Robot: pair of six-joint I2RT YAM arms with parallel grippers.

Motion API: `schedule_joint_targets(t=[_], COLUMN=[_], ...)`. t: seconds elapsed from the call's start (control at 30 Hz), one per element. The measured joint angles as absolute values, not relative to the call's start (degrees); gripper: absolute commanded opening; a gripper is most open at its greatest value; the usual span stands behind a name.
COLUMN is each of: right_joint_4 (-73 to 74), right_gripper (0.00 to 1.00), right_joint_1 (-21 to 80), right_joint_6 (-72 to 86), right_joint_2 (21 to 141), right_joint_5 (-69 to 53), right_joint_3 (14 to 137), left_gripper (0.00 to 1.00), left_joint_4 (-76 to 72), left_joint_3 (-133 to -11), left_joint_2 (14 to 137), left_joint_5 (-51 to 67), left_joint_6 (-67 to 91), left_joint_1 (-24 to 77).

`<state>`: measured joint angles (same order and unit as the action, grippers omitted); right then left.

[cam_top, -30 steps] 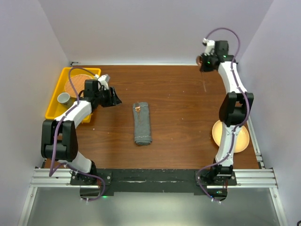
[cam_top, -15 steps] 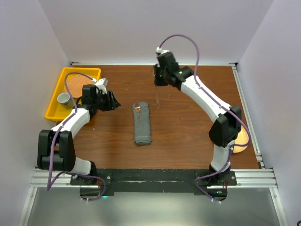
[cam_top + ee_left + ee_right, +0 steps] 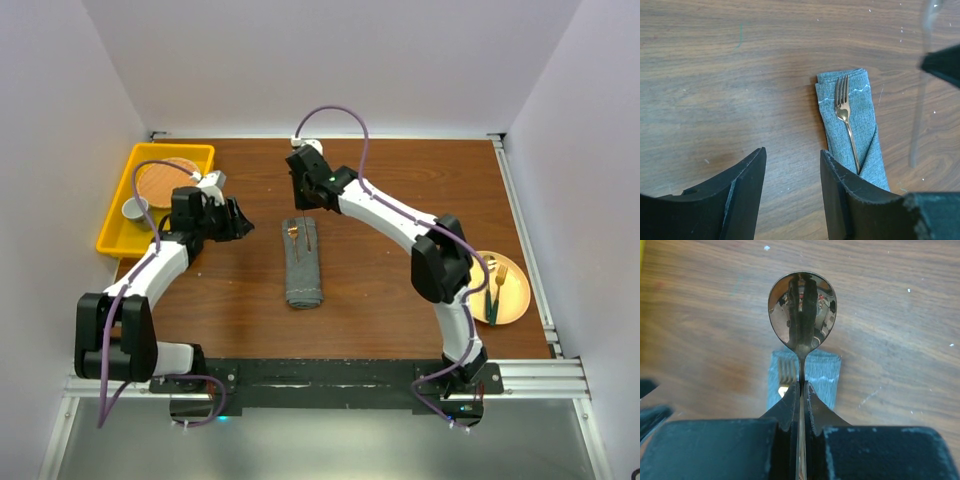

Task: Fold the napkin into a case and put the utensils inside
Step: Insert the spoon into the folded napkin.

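The dark grey napkin lies folded as a long narrow case (image 3: pixel 303 263) at the table's middle. A copper fork (image 3: pixel 845 112) is tucked in, its tines out at the far end of the case (image 3: pixel 852 130). My right gripper (image 3: pixel 802 387) is shut on a spoon's handle, and the shiny bowl (image 3: pixel 802 310) points away past the far end of the case (image 3: pixel 827 370). From above, the right gripper (image 3: pixel 310 205) sits over that end. My left gripper (image 3: pixel 240 218) stands open and empty over bare wood, left of the case (image 3: pixel 792 160).
A yellow tray (image 3: pixel 120 225) at the far left holds a round cork disc (image 3: pixel 163 183) and a small cup (image 3: pixel 133 208). A round yellow-orange plate (image 3: pixel 515 290) with more cutlery (image 3: pixel 497 285) lies at the right edge, beside the right arm's elbow.
The right arm has swung from the far right corner across to the case's far end, carrying the spoon. The left gripper has shifted slightly towards the near side.
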<state>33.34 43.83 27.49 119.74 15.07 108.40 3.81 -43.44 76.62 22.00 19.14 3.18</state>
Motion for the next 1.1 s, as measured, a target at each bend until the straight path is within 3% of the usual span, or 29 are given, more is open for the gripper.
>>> schedule_joint_targets(t=[0.23, 1.1], right_joint_4=[31.88, 27.24], right_gripper=[0.00, 0.00], right_joint_1=[44.36, 45.60], right_joint_6=[27.24, 26.94], right_joint_2=[126.30, 127.24], right_joint_5=[16.99, 20.27], right_joint_3=[111.85, 108.88], left_gripper=[0.52, 0.50], left_joint_4=[3.79, 1.37], left_joint_3=[-43.20, -42.41], left_joint_2=[76.49, 76.49], left_joint_5=[21.78, 21.80], left_joint_6=[19.35, 19.51], left_joint_1=[3.18, 3.18])
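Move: The folded napkin's pocket mouth lies about 5 cm back towards the base from the right hand, level with it sideways and roughly 14 cm below. The fork already in the napkin has its middle about 3 cm back and 2 cm left of the hand, and the napkin's far end is some 4 cm ahead and 1 cm left. From the idle left hand the pocket mouth is around 13 cm right, 3 cm back and 10 cm below. The spoon, still pinched in the shut right fingers with its bowl beyond them and its handle trailing back and down, is lowered towards the napkin beside the fork, about 5 cm in all: a quick drop of some 3 cm while easing forward and left, a hover while still edging left, then a slower sink with a slight draw back. The hand ends about 2 cm farther left, its attitude barely changed. ##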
